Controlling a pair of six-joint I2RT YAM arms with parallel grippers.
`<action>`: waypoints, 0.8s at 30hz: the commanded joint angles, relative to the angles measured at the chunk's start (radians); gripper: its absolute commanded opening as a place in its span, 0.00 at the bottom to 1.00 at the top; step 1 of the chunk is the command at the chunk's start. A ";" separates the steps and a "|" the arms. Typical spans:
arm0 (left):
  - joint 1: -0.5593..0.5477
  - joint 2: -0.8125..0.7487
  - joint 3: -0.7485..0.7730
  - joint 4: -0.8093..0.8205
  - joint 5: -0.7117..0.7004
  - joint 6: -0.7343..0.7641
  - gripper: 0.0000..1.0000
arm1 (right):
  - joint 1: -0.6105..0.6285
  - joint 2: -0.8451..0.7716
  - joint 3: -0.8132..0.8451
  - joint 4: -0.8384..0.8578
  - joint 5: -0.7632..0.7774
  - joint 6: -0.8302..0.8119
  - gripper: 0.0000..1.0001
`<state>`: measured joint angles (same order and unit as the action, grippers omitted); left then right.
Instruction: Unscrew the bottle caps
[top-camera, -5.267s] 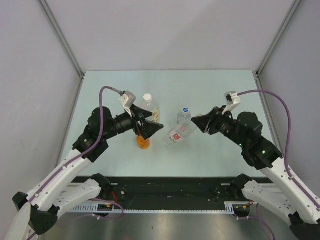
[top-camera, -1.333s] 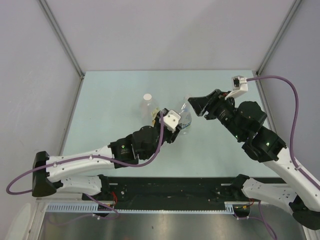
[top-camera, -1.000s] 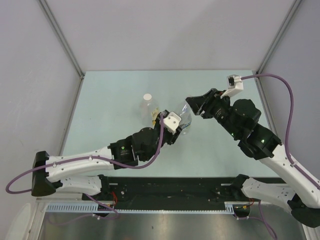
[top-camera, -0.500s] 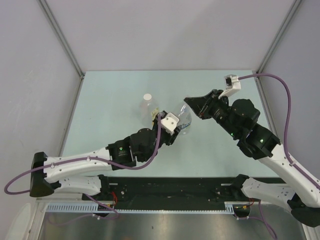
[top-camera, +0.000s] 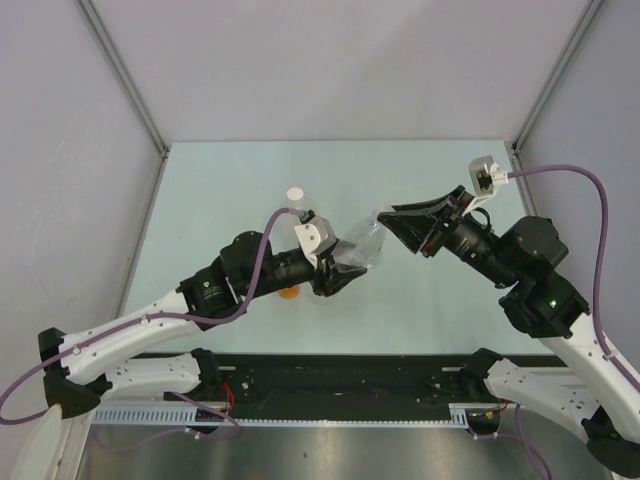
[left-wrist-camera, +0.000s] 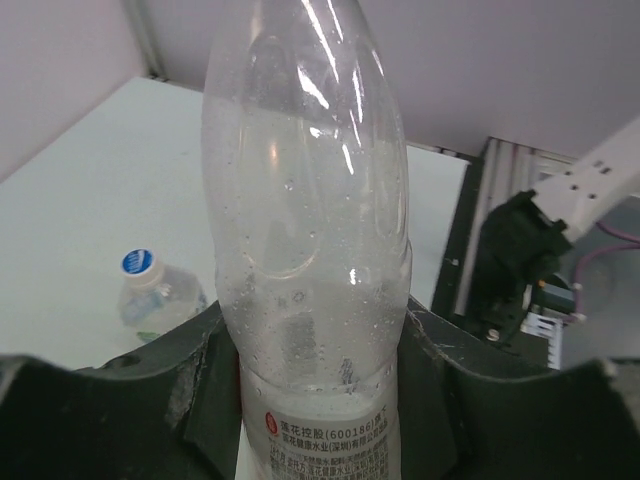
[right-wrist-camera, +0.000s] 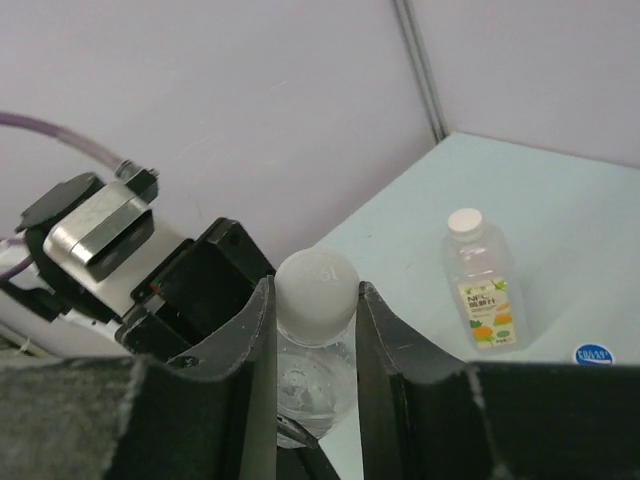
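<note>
My left gripper (top-camera: 338, 277) (left-wrist-camera: 320, 375) is shut on the lower body of a clear bottle (top-camera: 362, 246) (left-wrist-camera: 305, 230) with a white printed label, held off the table and tilted toward the right arm. Its white cap (right-wrist-camera: 316, 291) sits squeezed between the fingers of my right gripper (top-camera: 386, 215) (right-wrist-camera: 314, 305), which is shut on it. A second bottle (top-camera: 297, 204) (right-wrist-camera: 482, 292) with a white cap and a yellow-orange label stands on the table at the back left. A small bottle with a blue cap (left-wrist-camera: 137, 263) (right-wrist-camera: 593, 354) stands on the table to the right of it.
An orange object (top-camera: 290, 292) shows on the table (top-camera: 220, 180) just under my left forearm. Grey walls close in the table on three sides, and a black rail (top-camera: 340, 385) runs along the near edge.
My right gripper has closed on the white cap of the held bottle. The left arm has swung its elbow back and left, tilting the bottle toward the right gripper.
</note>
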<state>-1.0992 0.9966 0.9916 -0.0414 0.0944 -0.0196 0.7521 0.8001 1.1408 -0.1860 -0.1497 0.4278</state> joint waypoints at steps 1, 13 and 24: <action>0.005 -0.018 0.047 0.000 0.379 -0.028 0.00 | -0.002 0.002 -0.021 0.019 -0.261 -0.127 0.00; 0.151 0.006 0.064 0.117 0.904 -0.103 0.00 | -0.011 -0.044 -0.042 0.049 -0.628 -0.239 0.00; 0.177 0.079 0.076 0.273 1.156 -0.233 0.00 | -0.020 -0.056 -0.042 0.000 -0.859 -0.325 0.00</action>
<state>-0.9176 1.0630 1.0153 0.0296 1.1061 -0.1806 0.7353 0.7269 1.1217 -0.0765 -0.8410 0.1490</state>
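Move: Both hands are already joined by the upright-leaning clear bottle: the left grips its body, and its white cap, between the right fingertips, sits about 3 cm ahead, 5 cm right and 9 cm above the left hand. On the table, the blue-capped bottle is some 10 cm ahead, 1 cm left and 27 cm below the right hand; the juice bottle roughly 13 cm ahead and 15 cm left, at similar depth. With the right fingertips still pinching the white cap and the left fingers keeping their hold on the bottle's body, both hands travel back towards the robot together, about 11 cm, away from the blue-capped bottle. On the way they counter-turn: the left swings clockwise some 45 degrees, while the right swings counter-clockwise about 35 and tips its fingers up nearly 30. ##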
